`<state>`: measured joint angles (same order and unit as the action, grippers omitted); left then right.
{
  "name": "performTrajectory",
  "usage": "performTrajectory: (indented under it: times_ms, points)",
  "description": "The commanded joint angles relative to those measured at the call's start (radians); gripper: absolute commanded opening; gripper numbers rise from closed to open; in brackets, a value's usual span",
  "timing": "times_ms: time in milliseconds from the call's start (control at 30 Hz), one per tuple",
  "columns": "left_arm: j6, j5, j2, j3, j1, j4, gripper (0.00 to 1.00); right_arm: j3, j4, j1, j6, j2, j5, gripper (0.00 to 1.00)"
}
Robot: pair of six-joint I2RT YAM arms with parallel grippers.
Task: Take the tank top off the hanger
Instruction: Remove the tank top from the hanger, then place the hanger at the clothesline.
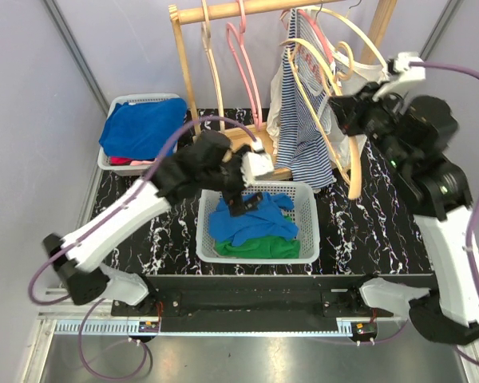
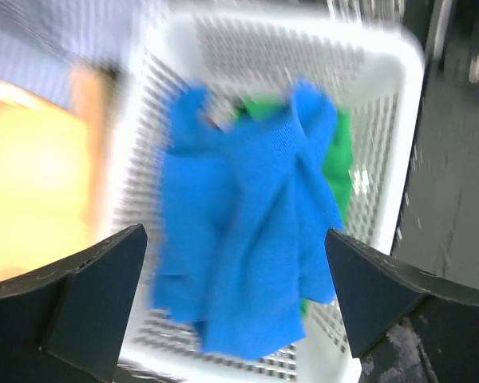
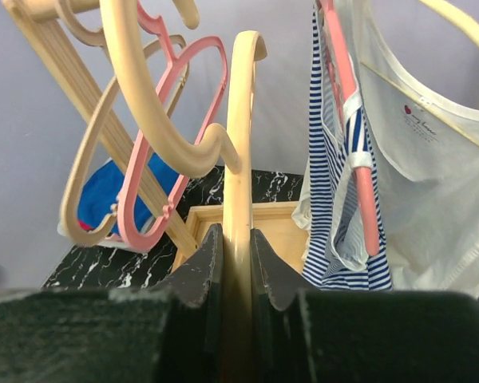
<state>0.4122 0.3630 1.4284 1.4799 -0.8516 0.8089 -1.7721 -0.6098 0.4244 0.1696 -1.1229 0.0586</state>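
A blue tank top (image 1: 251,222) lies crumpled in the white basket (image 1: 310,231), on top of a green garment (image 1: 263,249). My left gripper (image 1: 247,199) hovers just above it, open, and nothing is between its fingers. In the left wrist view the blue tank top (image 2: 247,239) lies below the gap of the left gripper (image 2: 235,267), inside the basket (image 2: 403,136). My right gripper (image 1: 343,112) is shut on a bare wooden hanger (image 1: 349,163) by the rack. The right wrist view shows the right gripper (image 3: 238,239) clamped on that hanger (image 3: 239,120).
A wooden rack (image 1: 247,8) at the back carries pink and wooden hangers. A striped tank top (image 1: 303,136) hangs on a pink hanger (image 3: 347,88), with a white top (image 3: 431,183) beside it. A second basket (image 1: 120,102) with blue clothes stands back left.
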Motion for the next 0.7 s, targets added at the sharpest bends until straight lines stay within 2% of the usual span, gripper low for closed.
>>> performTrajectory:
  times_ms: [0,100,267,500,667]
  points:
    - [-0.021,-0.018,-0.219,0.125,0.016,-0.036,0.99,-0.038,0.096,-0.001,-0.012,-0.103,-0.032,0.00]
    - [-0.044,-0.104,-0.348,0.102,0.016,-0.089,0.99,-0.073,0.125,-0.001,-0.018,-0.172,-0.039,0.00]
    - [0.020,-0.185,-0.575,-0.001,0.017,-0.232,0.99,-0.180,0.165,0.001,-0.033,-0.314,-0.055,0.00]
    - [0.063,-0.245,-0.657,-0.023,0.036,-0.220,0.99,-0.386,0.185,-0.001,-0.027,-0.508,-0.109,0.00]
    - [0.060,-0.277,-0.657,-0.046,0.037,-0.240,0.95,-0.637,0.085,-0.001,-0.042,-0.668,-0.131,0.00]
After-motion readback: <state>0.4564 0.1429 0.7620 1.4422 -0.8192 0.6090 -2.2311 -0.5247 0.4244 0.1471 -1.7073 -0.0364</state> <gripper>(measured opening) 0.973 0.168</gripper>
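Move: The right hand already grips the empty wooden hanger; the bare spot on the rack's rail where its hook is headed lies about 25 cm ahead, 9 cm left and 11 cm up. Near that way hang the striped tank top, 22 cm ahead, 3 cm left and 10 cm lower, the white tank top, 22 cm ahead and 9 cm right, and an empty pink hanger, 22 cm ahead and 17 cm left. From the open left hand that rail spot is roughly 28 cm ahead, 9 cm right and 38 cm up. The right hand keeps its pinch on the wooden hanger and carries it hook first about 15 cm forward and 8 cm left towards the rail, dipping some 6 cm on the way and climbing back almost to its starting height, the fingers staying nearly level. Meanwhile the left hand, empty and wide open, leaves the basket, rising over 20 cm and swinging some 14 cm left and a little back, while its wrist tilts up about 45 degrees from pointing down into the basket to facing the rack. ##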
